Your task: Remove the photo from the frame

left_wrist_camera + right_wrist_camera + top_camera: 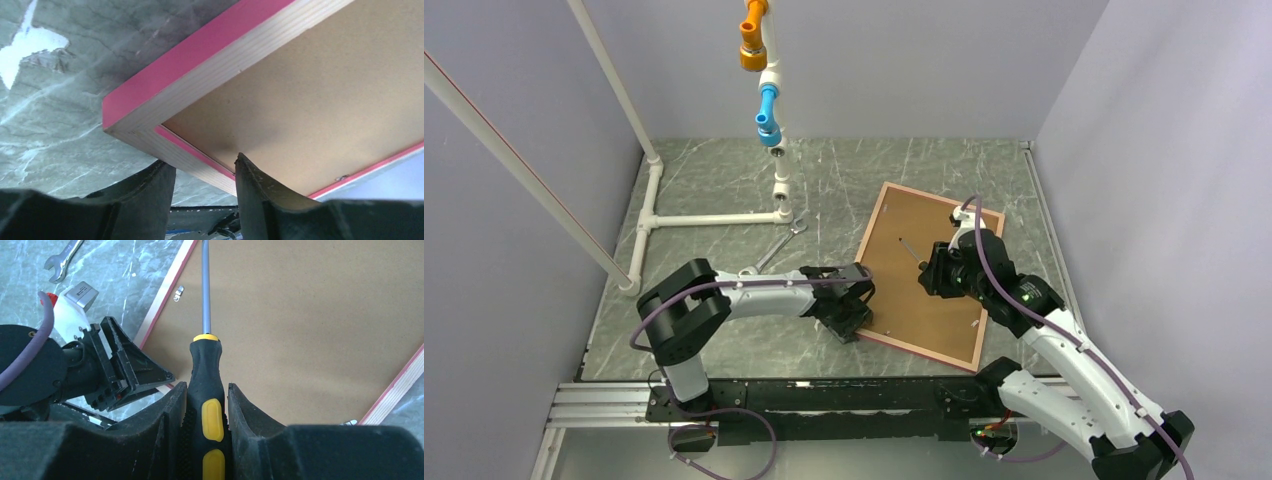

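The frame [921, 310] lies face down on the table, its brown board back up and its pink-red border showing. The photo is hidden under it. My left gripper [854, 308] is at the frame's near left corner. In the left wrist view the frame [175, 65] has its wooden rail between the jaws of that gripper [202, 165], one finger below the rail and one on the board's edge. My right gripper [939, 272] hovers over the board, shut on a black and yellow screwdriver [207, 375] whose shaft points across the board toward the left rail.
A wrench [782, 243] lies left of the frame. Behind it stands a white pipe structure [714, 217] with blue and orange fittings. Small metal tabs [178, 291] sit along the frame's inner edge. Grey walls close in on both sides.
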Controlling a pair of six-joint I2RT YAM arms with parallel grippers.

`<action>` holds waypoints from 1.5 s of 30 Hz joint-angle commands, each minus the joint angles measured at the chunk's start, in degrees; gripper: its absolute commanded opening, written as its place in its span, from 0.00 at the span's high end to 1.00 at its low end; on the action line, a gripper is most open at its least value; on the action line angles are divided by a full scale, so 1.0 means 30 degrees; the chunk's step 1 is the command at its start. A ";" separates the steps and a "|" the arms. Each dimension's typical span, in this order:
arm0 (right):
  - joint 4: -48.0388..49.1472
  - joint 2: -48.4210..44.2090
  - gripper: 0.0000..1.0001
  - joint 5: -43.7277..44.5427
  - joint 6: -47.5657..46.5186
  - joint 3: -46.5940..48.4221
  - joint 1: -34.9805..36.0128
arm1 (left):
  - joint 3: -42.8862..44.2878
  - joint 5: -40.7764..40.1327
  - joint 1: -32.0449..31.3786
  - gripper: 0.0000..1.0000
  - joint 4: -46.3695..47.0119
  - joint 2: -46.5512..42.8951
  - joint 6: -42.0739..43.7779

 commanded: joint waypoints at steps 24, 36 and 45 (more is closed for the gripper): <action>0.0760 0.0224 1.00 -0.0016 -0.0034 0.0188 0.0946 | 0.3323 -1.0200 0.2674 1.00 -0.6843 0.2145 0.8341; 0.0734 0.2491 1.00 -0.0513 0.0583 0.0159 0.3786 | 0.3134 -0.5110 0.4727 1.00 0.1634 0.3056 2.0311; 0.1313 0.3281 1.00 -0.0342 0.1736 -0.0682 0.4759 | 0.3331 -0.2027 0.4953 1.00 0.4530 0.4009 2.2421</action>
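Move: The frame's near short rail lies practically at the left fingers, open astride it some 4 cm to the right of the near-left corner. From the left hand, the frame's middle is about 13 cm ahead and 12 cm right, and the wrench some 19 cm ahead and 20 cm left. From the right hand, which holds the screwdriver over the backing board, that rail spot is about 8 cm back, 12 cm left and 14 cm below. The frame's near rail is pinched by the closing left fingers, which then drag it about 17 cm forward, arcing out to the left and partly back right while the wrist tilts and turns some 30 degrees clockwise. Late on, the right hand, still gripping the screwdriver, comes down, left and back about 8 cm over the frame, following with a slight counter-clockwise turn. ##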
